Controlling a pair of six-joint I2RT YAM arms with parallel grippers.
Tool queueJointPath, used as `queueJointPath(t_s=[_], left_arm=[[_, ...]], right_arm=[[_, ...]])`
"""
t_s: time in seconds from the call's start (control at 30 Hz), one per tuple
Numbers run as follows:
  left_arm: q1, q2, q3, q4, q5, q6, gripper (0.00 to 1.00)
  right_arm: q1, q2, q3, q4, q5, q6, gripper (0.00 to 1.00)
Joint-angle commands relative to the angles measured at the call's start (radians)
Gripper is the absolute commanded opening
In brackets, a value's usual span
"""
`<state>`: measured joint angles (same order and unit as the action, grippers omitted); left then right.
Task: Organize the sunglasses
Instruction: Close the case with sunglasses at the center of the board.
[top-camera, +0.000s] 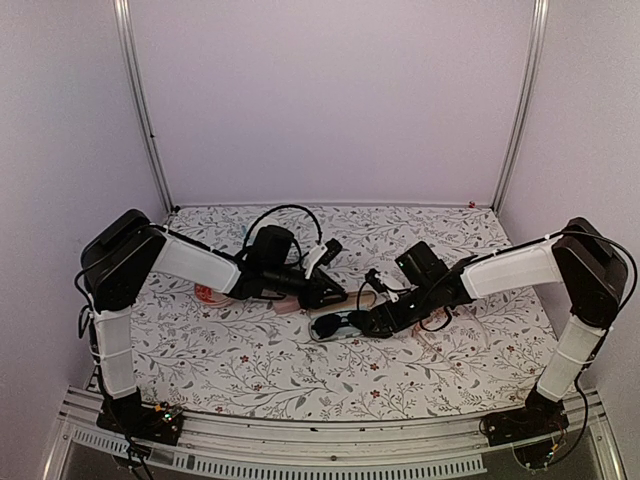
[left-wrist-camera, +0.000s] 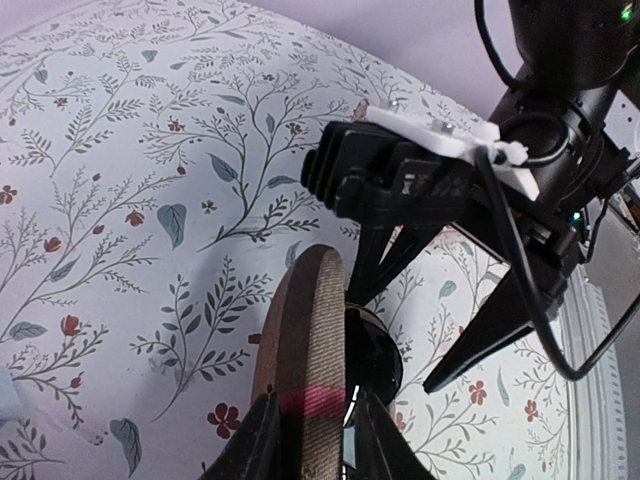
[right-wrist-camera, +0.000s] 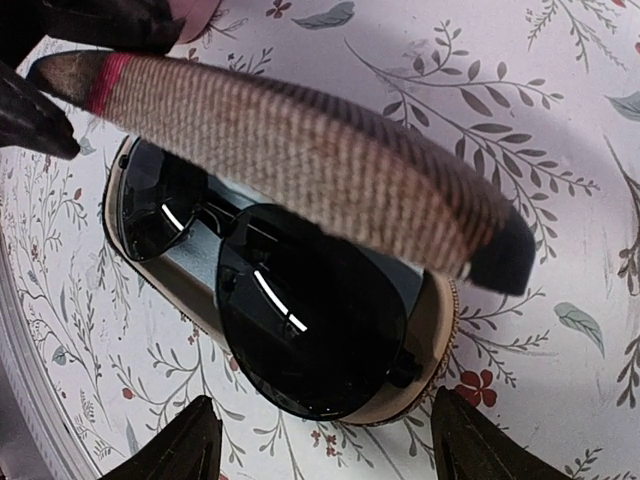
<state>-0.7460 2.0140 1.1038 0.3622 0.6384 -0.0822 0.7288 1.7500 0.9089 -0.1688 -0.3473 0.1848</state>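
A pair of black sunglasses (right-wrist-camera: 290, 300) with dark lenses lies inside the open brown case (right-wrist-camera: 440, 350), seen small at mid-table in the top view as sunglasses (top-camera: 335, 325). My left gripper (left-wrist-camera: 310, 430) is shut on the case's woven lid (left-wrist-camera: 312, 330) at its red band and holds it up on edge. In the right wrist view that lid (right-wrist-camera: 300, 150) arches over the glasses. My right gripper (right-wrist-camera: 325, 450) hovers just above the near lens, open, its fingertips (right-wrist-camera: 180, 450) straddling the case's end without touching it. Both grippers meet at the case: left gripper (top-camera: 335, 295), right gripper (top-camera: 372, 322).
A pinkish-red object (top-camera: 205, 293) lies partly hidden under my left forearm. The flowered cloth (top-camera: 260, 370) covers the table. White walls and metal posts (top-camera: 145, 120) close in the back and sides. My right arm's wrist (left-wrist-camera: 400, 180) hangs close over the case in the left wrist view.
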Motion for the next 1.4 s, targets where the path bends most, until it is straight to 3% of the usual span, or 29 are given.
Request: queueJointPath(t_s=[0.0, 0.53, 1.37], left_arm=[[-0.014, -0.008, 0.009, 0.001, 0.001, 0.007, 0.28], [-0.013, 0.002, 0.018, -0.006, 0.006, 0.009, 0.27], [-0.018, 0.008, 0.016, -0.008, 0.015, 0.015, 0.27]], right_arm=[[0.02, 0.022, 0.005, -0.018, 0.043, -0.051, 0.73], [0.047, 0.036, 0.027, -0.02, 0.142, -0.068, 0.63], [0.047, 0.057, 0.034, 0.046, 0.109, 0.011, 0.5]])
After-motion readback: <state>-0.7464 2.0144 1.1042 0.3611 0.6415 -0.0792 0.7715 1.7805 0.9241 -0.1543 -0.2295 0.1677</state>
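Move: The open case with the sunglasses has its middle some 7 cm to the right hand's left, 2 cm ahead and 2 cm below. The upright lid stands about 3 cm beyond the case's middle and some 4 cm higher. The clear tray lies about 14 cm to the right hand's right, level with it fore and aft. From the left hand, which holds the lid, the case's middle is about 4 cm right, 4 cm back and 6 cm down. Narrow the right gripper from about three-quarters to half open around the near right corner of the case, sinking it only about 1 cm. Meanwhile tilt the wrist some 5 degrees so its fingers point more steeply down and their tips swing slightly forward. Hold the left gripper still, keeping the upright lid between its fingers. ##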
